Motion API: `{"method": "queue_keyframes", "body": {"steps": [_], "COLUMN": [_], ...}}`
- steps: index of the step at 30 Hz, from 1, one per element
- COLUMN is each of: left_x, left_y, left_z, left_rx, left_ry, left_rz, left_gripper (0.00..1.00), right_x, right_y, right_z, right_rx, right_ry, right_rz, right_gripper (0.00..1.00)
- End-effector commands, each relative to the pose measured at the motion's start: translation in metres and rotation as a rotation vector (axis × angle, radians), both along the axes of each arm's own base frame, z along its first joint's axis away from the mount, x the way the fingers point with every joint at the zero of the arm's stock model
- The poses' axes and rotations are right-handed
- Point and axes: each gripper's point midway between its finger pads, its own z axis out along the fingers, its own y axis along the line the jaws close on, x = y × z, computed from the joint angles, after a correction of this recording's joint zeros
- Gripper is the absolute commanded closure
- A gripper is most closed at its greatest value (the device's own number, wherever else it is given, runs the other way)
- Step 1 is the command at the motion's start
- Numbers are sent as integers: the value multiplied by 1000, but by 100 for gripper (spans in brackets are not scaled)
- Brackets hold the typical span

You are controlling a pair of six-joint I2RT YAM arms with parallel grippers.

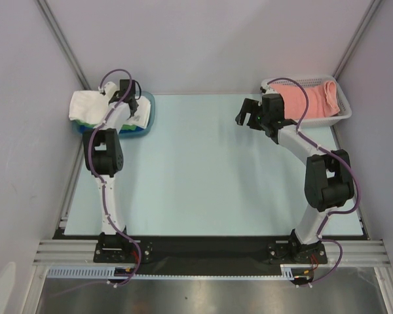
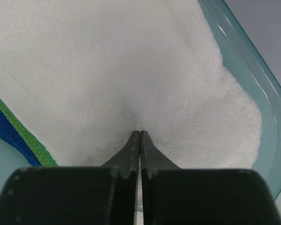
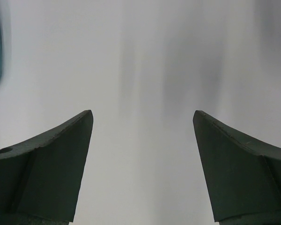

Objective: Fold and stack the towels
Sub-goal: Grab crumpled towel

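Observation:
A white towel (image 2: 131,70) lies on top of the stack in the blue tray (image 2: 267,93), at the back left of the top view. One part of the white towel (image 1: 85,104) hangs over the tray's left rim. Under it show the edges of a green towel (image 2: 35,145) and a blue towel (image 2: 9,133). My left gripper (image 2: 139,132) is shut, its tips meeting against the white cloth with no fold between them. A salmon pink towel (image 1: 308,98) lies in the basket. My right gripper (image 1: 244,112) hangs open and empty above the table, left of the basket.
The white perforated basket (image 1: 344,108) stands at the back right corner, against the wall. The blue tray (image 1: 149,114) sits at the back left. The pale table top (image 1: 203,170) lies between the arms, and grey walls close in on three sides.

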Motion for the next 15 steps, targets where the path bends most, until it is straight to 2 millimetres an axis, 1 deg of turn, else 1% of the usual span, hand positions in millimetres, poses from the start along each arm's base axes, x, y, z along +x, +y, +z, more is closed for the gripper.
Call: {"method": "queue_keyframes", "body": {"steps": [1, 2, 3, 4, 5, 6, 8, 9, 10, 11, 12, 14, 15], "left_x": [5, 3, 1, -1, -3, -6, -11, -17, -20, -18, -30, -35, -43], "left_y": [-6, -6, -7, -7, -9, -12, -14, -17, -19, -20, -22, -23, -25], "left_z": [28, 36, 38, 44, 55, 71, 89, 106, 113, 130, 140, 161, 171], "left_rx": [-23, -23, -14, -8, 3, 5, 12, 13, 19, 27, 30, 42, 45], "left_ry": [-68, -84, -98, -118, -144, -201, -257, -314, -340, -409, -434, -509, -530], "left_rz": [-15, -11, -7, -7, -16, -25, -31, -39, -45, -57, -64, -65, -70], "left_gripper": [100, 100, 100, 100, 100, 100, 100, 100, 100, 100, 100, 100, 100], "right_x": [7, 7, 7, 7, 6, 7, 6, 7, 7, 7, 7, 7, 6], "right_y": [8, 9, 9, 9, 10, 10, 12, 12, 13, 14, 15, 16, 18], "right_z": [28, 30, 31, 30, 30, 31, 30, 30, 31, 31, 30, 29, 29], "right_rx": [30, 32, 30, 29, 27, 28, 27, 24, 25, 22, 18, 12, 9], "right_ry": [-75, -81, -83, -82, -83, -84, -83, -84, -87, -86, -86, -86, -87], "right_rz": [12, 14, 15, 17, 18, 16, 21, 21, 24, 25, 29, 28, 31], "right_gripper": [8, 8, 8, 8, 8, 8, 8, 8, 8, 8, 8, 8, 8]}}
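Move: The left hand's shut fingers are already down on the white towel lying on the pile in the blue tub. The towel's middle is about 4 cm to their left, level fore and aft, and 1 or 2 cm lower. The tub's middle lies some 3 cm left, 1 cm back and 5 cm below, and the green towel's showing edge 6 cm back, 4 cm left and 3 cm lower. From the right hand, the white towel lies roughly 49 cm left, 10 cm ahead and 8 cm below. Keeping its pinch on the white towel near the towel's right end, the left hand draws back towards the robot, at first nearly level, then climbs ever faster up from the tub: about 8 cm up and 4 to 5 cm back, edging slightly right. The fingers stay shut while the wrist tips them up some 15 degrees. ##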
